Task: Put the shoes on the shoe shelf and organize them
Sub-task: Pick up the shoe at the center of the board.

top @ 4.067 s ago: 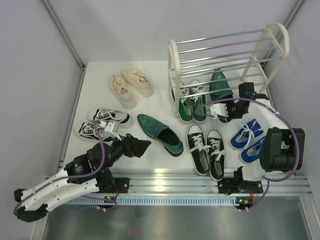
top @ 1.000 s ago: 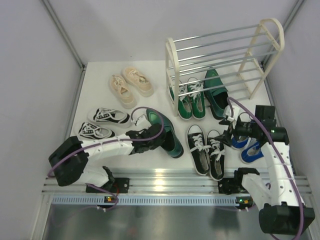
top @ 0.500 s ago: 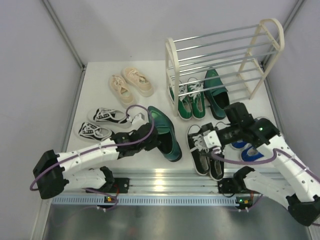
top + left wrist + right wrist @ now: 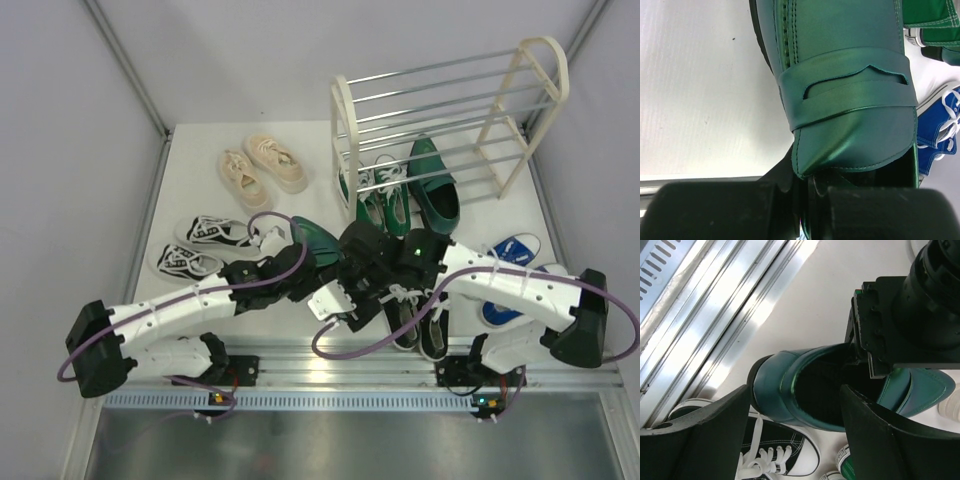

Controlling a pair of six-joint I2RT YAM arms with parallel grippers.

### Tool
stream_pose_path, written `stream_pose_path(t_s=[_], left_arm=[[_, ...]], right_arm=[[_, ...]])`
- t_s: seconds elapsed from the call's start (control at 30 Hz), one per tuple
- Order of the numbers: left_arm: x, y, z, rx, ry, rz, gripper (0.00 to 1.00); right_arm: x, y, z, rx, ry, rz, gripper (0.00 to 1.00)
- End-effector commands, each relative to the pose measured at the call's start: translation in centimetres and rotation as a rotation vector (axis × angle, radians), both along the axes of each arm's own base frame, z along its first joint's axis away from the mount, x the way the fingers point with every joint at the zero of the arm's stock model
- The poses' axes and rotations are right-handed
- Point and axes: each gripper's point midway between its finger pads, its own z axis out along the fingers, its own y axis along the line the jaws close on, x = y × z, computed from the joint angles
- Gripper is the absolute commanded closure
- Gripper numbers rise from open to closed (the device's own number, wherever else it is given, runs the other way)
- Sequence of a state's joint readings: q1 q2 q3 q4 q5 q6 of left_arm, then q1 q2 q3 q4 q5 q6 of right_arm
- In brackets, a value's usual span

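Note:
A glossy dark green loafer (image 4: pixel 318 238) (image 4: pixel 845 75) is held just off the table in front of the shoe shelf (image 4: pixel 345 110). My left gripper (image 4: pixel 298 278) (image 4: pixel 807 192) is shut on the rim of its opening, near the tongue. My right gripper (image 4: pixel 345 292) (image 4: pixel 795 390) is open, its two fingers standing either side of the loafer's heel (image 4: pixel 780 390) without touching it. The matching loafer (image 4: pixel 436 185) and a pair of green sneakers (image 4: pixel 385 205) sit on the table beneath the shelf's rods.
Black sneakers (image 4: pixel 420 315) (image 4: pixel 775 460) lie partly under my right arm. Blue sneakers (image 4: pixel 515 252) are to the right. Cream sneakers (image 4: pixel 262 168) and striped sneakers (image 4: pixel 210 235) lie on the left. The metal rail (image 4: pixel 715 305) runs along the near edge.
My right arm has swung left from the blue sneakers to the loafer's heel, jaws now open. My left gripper, earlier empty, has gripped the loafer and turned it.

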State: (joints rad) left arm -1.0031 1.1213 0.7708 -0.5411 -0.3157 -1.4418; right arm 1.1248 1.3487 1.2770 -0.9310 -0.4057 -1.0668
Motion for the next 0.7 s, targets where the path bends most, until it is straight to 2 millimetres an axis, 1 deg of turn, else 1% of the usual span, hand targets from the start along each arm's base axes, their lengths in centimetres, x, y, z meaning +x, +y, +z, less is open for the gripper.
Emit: stream_pose_path(t_s=[0.0, 0.17, 0.2, 0.37, 0.4, 0.47, 0.5, 0.57, 0.6, 0.67], left_arm=[[1.5, -1.6, 4.9, -0.165, -0.07, 0.073, 1.0], [1.6, -1.4, 5.0, -0.18, -0.071, 0.094, 1.0], [1.5, -1.2, 5.3, -0.189, -0.075, 0.099, 1.0], [1.5, -0.7, 5.8, -0.222, -0.084, 0.132, 1.0], [1.5, -0.4, 5.7, -0.23, -0.084, 0.146, 1.0], [1.4, -0.1, 5.6, -0.234, -0.081, 0.157, 1.0], [1.4, 0.0, 5.8, -0.245, -0.085, 0.161, 1.0], [1.3, 0.2, 5.8, -0.247, -0.088, 0.166, 1.0], [1.3, 0.4, 5.9, -0.252, -0.092, 0.167, 1.0], [1.2, 0.5, 5.9, -0.251, -0.095, 0.163, 1.0]], right_arm=[[0.6, 0.8, 0.3, -0.001, -0.075, -0.045, 0.29], [1.1, 0.9, -1.0, -0.039, -0.101, -0.071, 0.34], [1.1, 0.9, -1.4, -0.052, -0.1, -0.071, 0.36], [1.0, 1.2, -2.7, -0.092, -0.097, -0.085, 0.42], [1.1, 1.3, -3.0, -0.103, -0.094, -0.092, 0.45], [1.1, 1.3, -3.3, -0.116, -0.103, -0.095, 0.48], [1.2, 1.4, -3.4, -0.12, -0.107, -0.095, 0.54], [1.3, 1.3, -3.4, -0.131, -0.118, -0.092, 0.65], [1.3, 1.2, -3.5, -0.137, -0.122, -0.09, 0.77], [1.6, 0.8, -3.5, -0.15, -0.144, -0.084, 0.94]])
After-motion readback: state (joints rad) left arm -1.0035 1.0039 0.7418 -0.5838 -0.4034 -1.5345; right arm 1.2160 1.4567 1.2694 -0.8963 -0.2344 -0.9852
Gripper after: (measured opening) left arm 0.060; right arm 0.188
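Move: At the left hand's nearly shut pads hangs the green loafer, already off the board, its middle only about 1 cm ahead, 2 cm right and 2 cm below. From the open right hand the loafer's middle is roughly 7 cm ahead, 5 cm left and 6 cm down, its heel almost beneath the fingers. The nearer black sneaker lies some 11 cm right of the right hand, level fore-and-aft and 10 cm lower; the green sneakers stand about 22 cm ahead and 8 cm right. Sinking about 3.5 cm and drifting 1 cm left, the right hand lowers onto the loafer's heel and closes from wide open to nearly shut, pinching the rim of the heel. The left hand keeps its grip on the shoe's side rim near the tongue while easing some 2 cm up and 2 cm left, turning slightly counter-clockwise. ##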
